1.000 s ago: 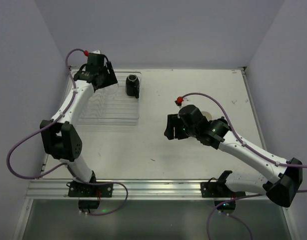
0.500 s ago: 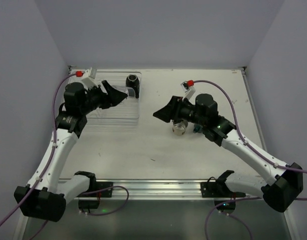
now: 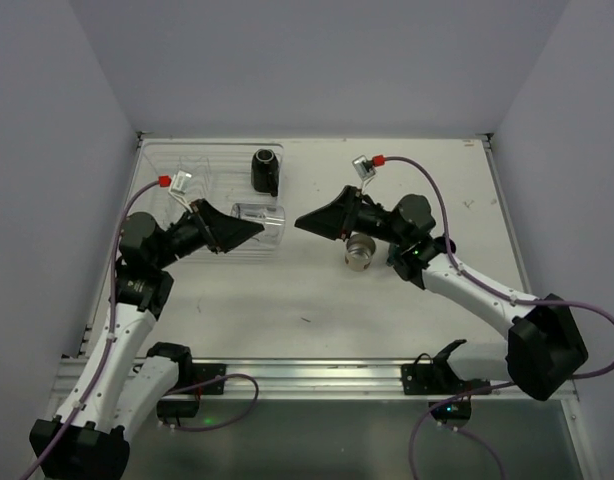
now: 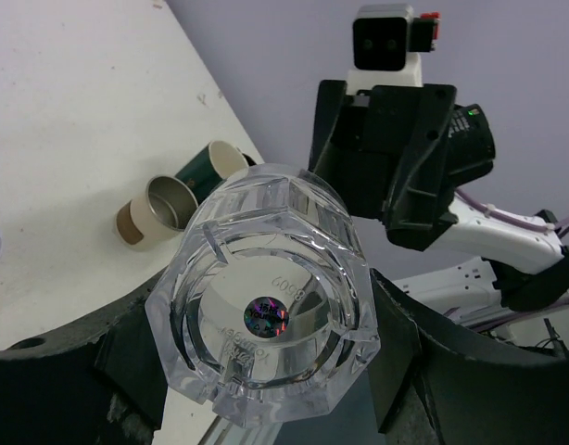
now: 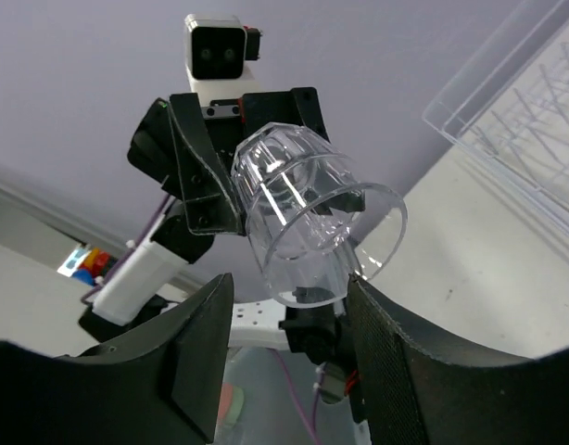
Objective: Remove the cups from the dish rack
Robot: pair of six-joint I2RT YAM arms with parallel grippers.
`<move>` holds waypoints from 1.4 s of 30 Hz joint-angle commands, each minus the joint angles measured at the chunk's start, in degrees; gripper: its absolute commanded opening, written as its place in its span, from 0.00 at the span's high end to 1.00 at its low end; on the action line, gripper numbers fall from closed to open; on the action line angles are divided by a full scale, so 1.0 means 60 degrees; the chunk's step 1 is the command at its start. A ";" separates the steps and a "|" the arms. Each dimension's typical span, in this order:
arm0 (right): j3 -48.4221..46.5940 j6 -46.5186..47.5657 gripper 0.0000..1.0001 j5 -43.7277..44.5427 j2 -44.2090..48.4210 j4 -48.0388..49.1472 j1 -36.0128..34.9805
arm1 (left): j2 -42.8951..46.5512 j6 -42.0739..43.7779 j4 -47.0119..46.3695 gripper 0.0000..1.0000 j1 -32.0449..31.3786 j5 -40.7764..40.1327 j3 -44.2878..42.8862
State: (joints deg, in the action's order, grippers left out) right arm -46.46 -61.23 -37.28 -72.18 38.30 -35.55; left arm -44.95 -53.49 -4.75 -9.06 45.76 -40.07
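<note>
My left gripper (image 3: pixel 245 228) is shut on the base of the clear plastic cup (image 3: pixel 261 222), which it holds sideways in the air over the near right corner of the dish rack (image 3: pixel 177 165). In the left wrist view the cup (image 4: pixel 266 306) fills the space between the fingers (image 4: pixel 423 362). My right gripper (image 3: pixel 309 222) faces the cup's open mouth, open and just short of it. In the right wrist view the rim of the cup (image 5: pixel 312 213) hangs just ahead of the right gripper (image 5: pixel 289 357). The black mug (image 3: pixel 264 170) stands at the rack's far right corner.
The cream cup with a brown band (image 3: pixel 360 251) stands upright on the table under the right arm. Beside it stands the dark teal cup (image 4: pixel 208 167), seen in the left wrist view. The rack's ribs (image 5: pixel 535 120) show at the right of the right wrist view.
The left arm drew back from the rack's far left corner and carried the clear cup toward the middle. The right gripper rose, turned to face it, and its jaws narrowed a little.
</note>
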 commanded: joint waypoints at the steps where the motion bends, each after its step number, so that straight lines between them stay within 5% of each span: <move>1: 0.0052 -0.1087 0.46 -0.0730 -0.0449 0.2666 0.0051 | 0.0343 -0.0913 -0.1184 1.00 0.0045 0.0723 0.0072; 11: -0.0021 -0.2582 0.48 -0.1170 -0.1622 0.5670 -0.0227 | 0.0504 -0.1777 -0.2035 1.00 -0.0072 0.0635 0.0556; 21: -0.0870 -0.2495 0.48 -0.1404 -0.2149 0.5072 -0.0579 | 0.0387 -0.1821 -0.2210 1.00 -0.0350 0.0504 0.0644; 24: -0.1206 -0.2436 0.53 -0.1390 -0.2398 0.4925 -0.0754 | 0.0372 -0.1792 -0.2211 1.00 -0.0467 0.0387 0.0658; 29: -0.1647 -0.1998 0.86 -0.1200 -0.2501 0.4063 -0.0886 | 0.0255 -0.1778 -0.2225 1.00 -0.0643 0.0386 0.0702; 30: -0.1632 -0.1924 1.00 -0.1141 -0.2457 0.3973 -0.0886 | 0.0241 -0.1778 -0.2240 0.97 -0.0687 0.0444 0.0717; 31: -0.1589 -0.1880 1.00 -0.1068 -0.2428 0.3900 -0.0886 | 0.0211 -0.1778 -0.2385 0.62 -0.0687 0.0518 0.0717; 34: -0.1311 -0.1602 1.00 -0.0819 -0.2092 0.3608 -0.0785 | 0.0429 -0.1530 -0.2213 0.00 -0.0687 0.0577 0.0630; 37: -0.1266 -0.0740 1.00 -0.0585 -0.1421 0.1987 -0.0638 | 0.0694 -0.0306 -0.0319 0.00 -0.0687 -0.0196 0.0104; 42: -0.2099 0.1852 1.00 0.0978 -0.0510 -0.3477 -0.0623 | 0.0476 0.2028 0.4545 0.00 -0.0687 -0.3855 -0.2224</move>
State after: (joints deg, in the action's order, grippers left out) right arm -54.65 -62.37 -39.97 -79.22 37.91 -40.05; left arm -42.65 -51.59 5.48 -13.13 36.16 -44.69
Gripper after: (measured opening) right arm 0.045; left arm 0.998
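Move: Some 9 cm to the right hand's left and about 1 cm higher lies the clear cup, its mouth facing that hand. The left hand already holds it, the cup's middle roughly 2 cm to this hand's right and 1 cm ahead. The cream cup stands about 15 cm to the right hand's right, 7 cm ahead and 25 cm below; the green cup is about 12 cm right of the cream one and 4 cm farther out. Reaching left about 4 cm while easing back and up some 3 cm, its wrist turning roughly 15 degrees counter-clockwise, the right hand shuts its fingers on the near side of the clear cup's rim. The left hand, having drifted a little back and up with the cup, then opens wide and edges forward; the right keeps its pinch, sinking about a centimetre as its wrist turns partly back. ##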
